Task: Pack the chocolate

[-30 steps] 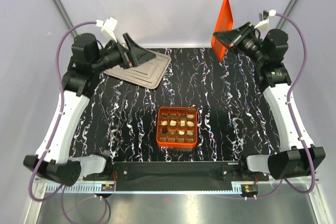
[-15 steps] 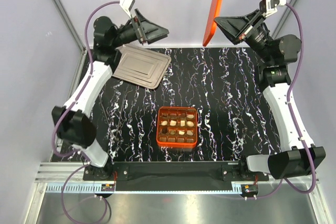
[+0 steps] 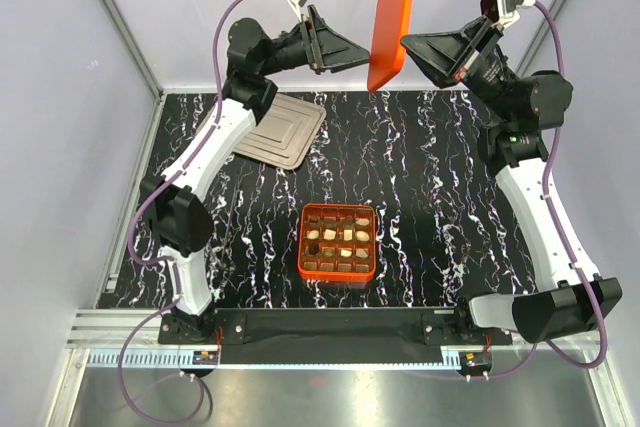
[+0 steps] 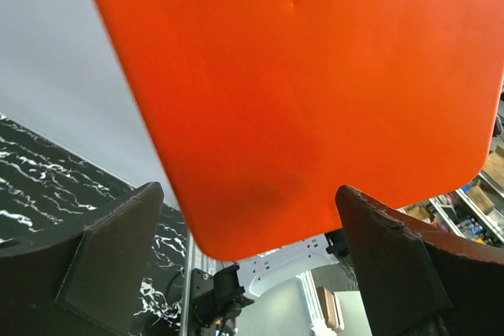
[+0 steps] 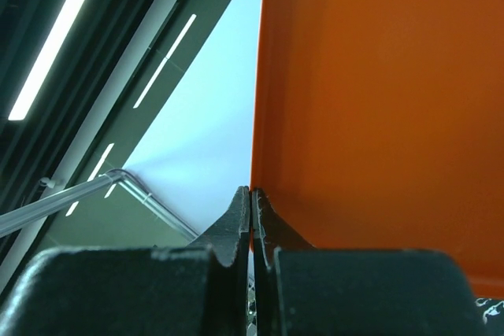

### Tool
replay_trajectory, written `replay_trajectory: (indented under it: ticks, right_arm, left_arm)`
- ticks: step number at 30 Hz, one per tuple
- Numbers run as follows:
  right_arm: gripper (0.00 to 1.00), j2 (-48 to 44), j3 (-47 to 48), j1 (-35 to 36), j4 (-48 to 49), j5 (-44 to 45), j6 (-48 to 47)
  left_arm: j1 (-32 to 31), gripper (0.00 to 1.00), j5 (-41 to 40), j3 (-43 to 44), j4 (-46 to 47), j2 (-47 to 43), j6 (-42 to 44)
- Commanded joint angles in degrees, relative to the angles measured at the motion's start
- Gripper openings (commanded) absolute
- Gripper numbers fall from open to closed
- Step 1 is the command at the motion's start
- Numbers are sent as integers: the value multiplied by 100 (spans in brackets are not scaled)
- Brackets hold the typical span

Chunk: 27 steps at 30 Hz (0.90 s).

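Observation:
Small brown and cream chocolate pieces point(image 3: 329, 238) sit in the grid cells of the orange box point(image 3: 301, 247) at the table's middle. High above the table's back edge, my right gripper point(image 3: 405, 44) point(image 5: 250, 194) is shut on the edge of the flat orange lid point(image 3: 393, 7) point(image 5: 378, 100), holding it upright. My left gripper point(image 3: 356, 54) point(image 4: 252, 273) is raised just left of the lid and stands wide open. In the left wrist view the lid point(image 4: 299, 92) fills the frame, its lower corner showing between the two fingers point(image 4: 110, 265); I cannot tell if they touch it.
A brown-grey ribbed sheet point(image 3: 275, 132) lies flat at the back left of the black marbled table point(image 3: 450, 217). Pale walls and metal frame posts stand behind and beside the table. Both arm bases sit at the near edge.
My left arm swung from high above the ribbed sheet up and right to the lid. My right arm raised the lid higher and carried it left.

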Motion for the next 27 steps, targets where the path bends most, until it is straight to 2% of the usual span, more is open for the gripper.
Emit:
replay_trajectory:
  ticks: [1, 7, 13, 15, 17, 19, 20, 24, 25, 27]
  right_arm:
    - [0, -23, 274, 99, 624, -35, 192]
    - [0, 47, 46, 204, 1063, 88, 482]
    - [0, 118, -164, 222, 1293, 62, 615]
    - [0, 135, -305, 222, 1415, 79, 702]
    - [0, 126, -490, 222, 1407, 1, 659]
    - [0, 65, -735, 222, 1319, -35, 589]
    - [0, 30, -806, 213, 1232, -131, 449]
    - [0, -294, -1018, 187, 109, -141, -508]
    - [0, -348, -1027, 187, -381, -106, -867]
    - [0, -444, -1044, 170, -745, -44, -1098]
  left_arm:
    - [49, 99, -35, -131, 737, 9, -266]
    - [-47, 99, -123, -159, 1774, 166, -1275]
    - [-100, 99, -281, -447, 2504, 263, -1865]
    - [-100, 97, -369, -571, 3127, 290, -2164]
    - [-100, 91, -448, -677, 3697, 307, -2604]
    - [-100, 86, -422, -686, 3797, 281, -2754]
    - [-100, 79, -361, -695, 3728, 211, -2728]
    - [-47, 63, -299, -1037, 3568, -52, -2605]
    - [-12, 62, -307, -1194, 3621, -96, -2675]
    - [32, 57, -290, -1318, 3858, -158, -2815]
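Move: The orange lid is already held up by the shut right fingers; its middle lies some 6 cm ahead of the right hand, 3 cm to its left, about level. From the left hand it is roughly 5 cm to the right, 8 cm above, neither ahead nor back. The chocolate box lies about 20 cm back, 4 cm left and 47 cm below the left hand; the grey tray, 4 cm ahead, 20 cm left, 49 cm below. Both hands sink 3–4 cm, the left fingers partly closing about the lid's lower corner, the right still pinching it. ##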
